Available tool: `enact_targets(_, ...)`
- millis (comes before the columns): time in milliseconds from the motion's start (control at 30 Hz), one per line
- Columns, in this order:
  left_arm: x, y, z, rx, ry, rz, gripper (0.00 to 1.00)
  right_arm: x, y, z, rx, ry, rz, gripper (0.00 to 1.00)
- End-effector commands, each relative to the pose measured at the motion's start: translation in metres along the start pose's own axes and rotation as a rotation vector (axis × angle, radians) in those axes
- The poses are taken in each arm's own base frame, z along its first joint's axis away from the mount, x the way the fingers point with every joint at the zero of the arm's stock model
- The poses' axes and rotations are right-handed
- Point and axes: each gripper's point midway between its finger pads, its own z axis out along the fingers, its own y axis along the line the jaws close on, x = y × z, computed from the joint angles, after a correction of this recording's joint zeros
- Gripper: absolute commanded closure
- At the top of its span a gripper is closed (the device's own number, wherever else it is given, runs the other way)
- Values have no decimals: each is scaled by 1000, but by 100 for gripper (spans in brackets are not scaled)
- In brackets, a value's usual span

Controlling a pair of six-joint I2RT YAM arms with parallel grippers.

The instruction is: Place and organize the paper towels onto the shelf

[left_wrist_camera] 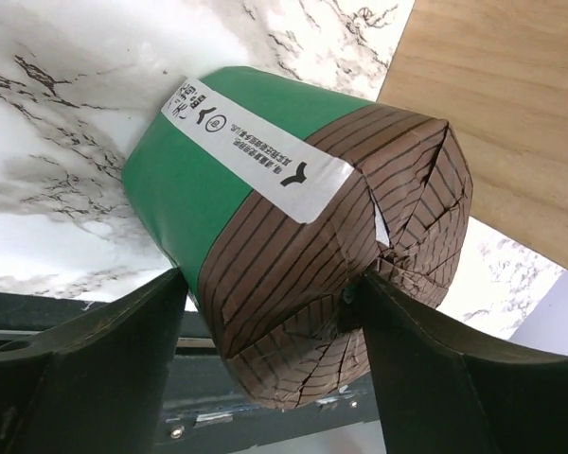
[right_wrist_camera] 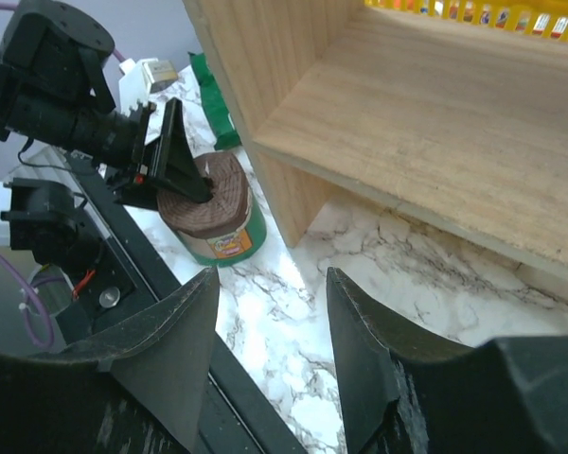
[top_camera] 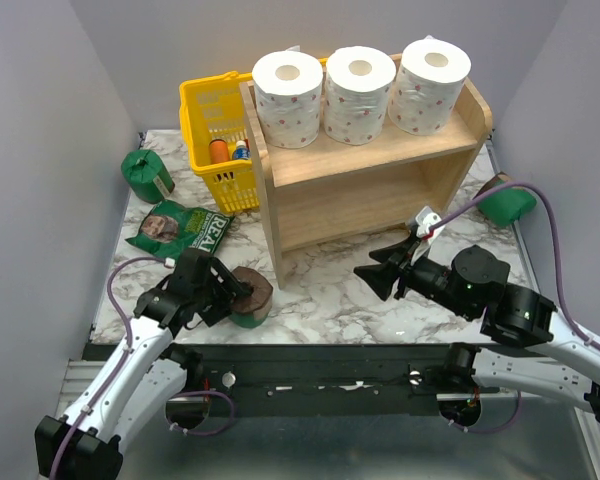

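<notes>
Three white dotted paper towels stand in a row on top of the wooden shelf. A green-wrapped paper towel roll with brown ends stands on the marble near the shelf's left front corner. My left gripper is closing on it, one finger on each side. Two more green rolls lie at the back left and to the right of the shelf. My right gripper hovers open and empty in front of the shelf's lower tier.
A yellow basket holding small bottles stands against the shelf's left side. A flat green bag lies in front of it. The black base rail runs along the near table edge. The shelf's lower tier holds nothing.
</notes>
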Motion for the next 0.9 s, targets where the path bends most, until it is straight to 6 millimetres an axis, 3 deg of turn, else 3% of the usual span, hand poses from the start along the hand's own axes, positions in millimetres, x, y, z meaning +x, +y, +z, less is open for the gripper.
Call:
enact_targets(0,-2,3,0,6,-27,-14,30,-4,9,-4,-51,-54,79,43)
enact_targets(67,2,-8,-5,62,-6,-10,39,6,12,-2,-70,-47,106,43)
enact_targets(300,15,-50,-42,321,51,71,57,-3,40,-8,-241,-182,307,35)
enact_targets(400,22,-63,-58,424,72,86,58,-13,50,-16,-313,-248,348,29)
enact_targets(433,24,-64,-59,443,78,81,58,-3,54,-16,-342,-232,350,27)
enact_targets(633,36,-92,-90,700,111,88,58,-3,64,-26,-434,-284,459,18)
enact_targets(667,35,-101,-101,775,98,100,58,5,63,-24,-434,-274,470,16)
enact_targets(700,36,-105,-106,810,104,101,57,1,65,-26,-455,-298,488,13)
enact_targets(867,46,-111,-128,921,141,132,56,14,67,-14,-450,-257,538,12)
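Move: The brown-and-green paper towel roll stands right at the left gripper, its middle about 2 cm ahead, 3 cm right and 4 cm below, the brown top between the open fingers. The shelf's near-left foot is some 9 cm right, 4 cm ahead and 8 cm down; the green bag lies about 12 cm left, 16 cm ahead and 8 cm down. From the right gripper, the roll is some 24 cm left, 2 cm ahead and 27 cm below. Close the left gripper on the roll's brown gathered end, then raise it about 8 cm while carrying it some 5 cm right and a little back, tilting the wrist so the fingers swing out to the right and forward. Meanwhile draw the empty right gripper back about 6 cm and slightly left, turning its fingers further left and up towards the roll, and open it wider. ##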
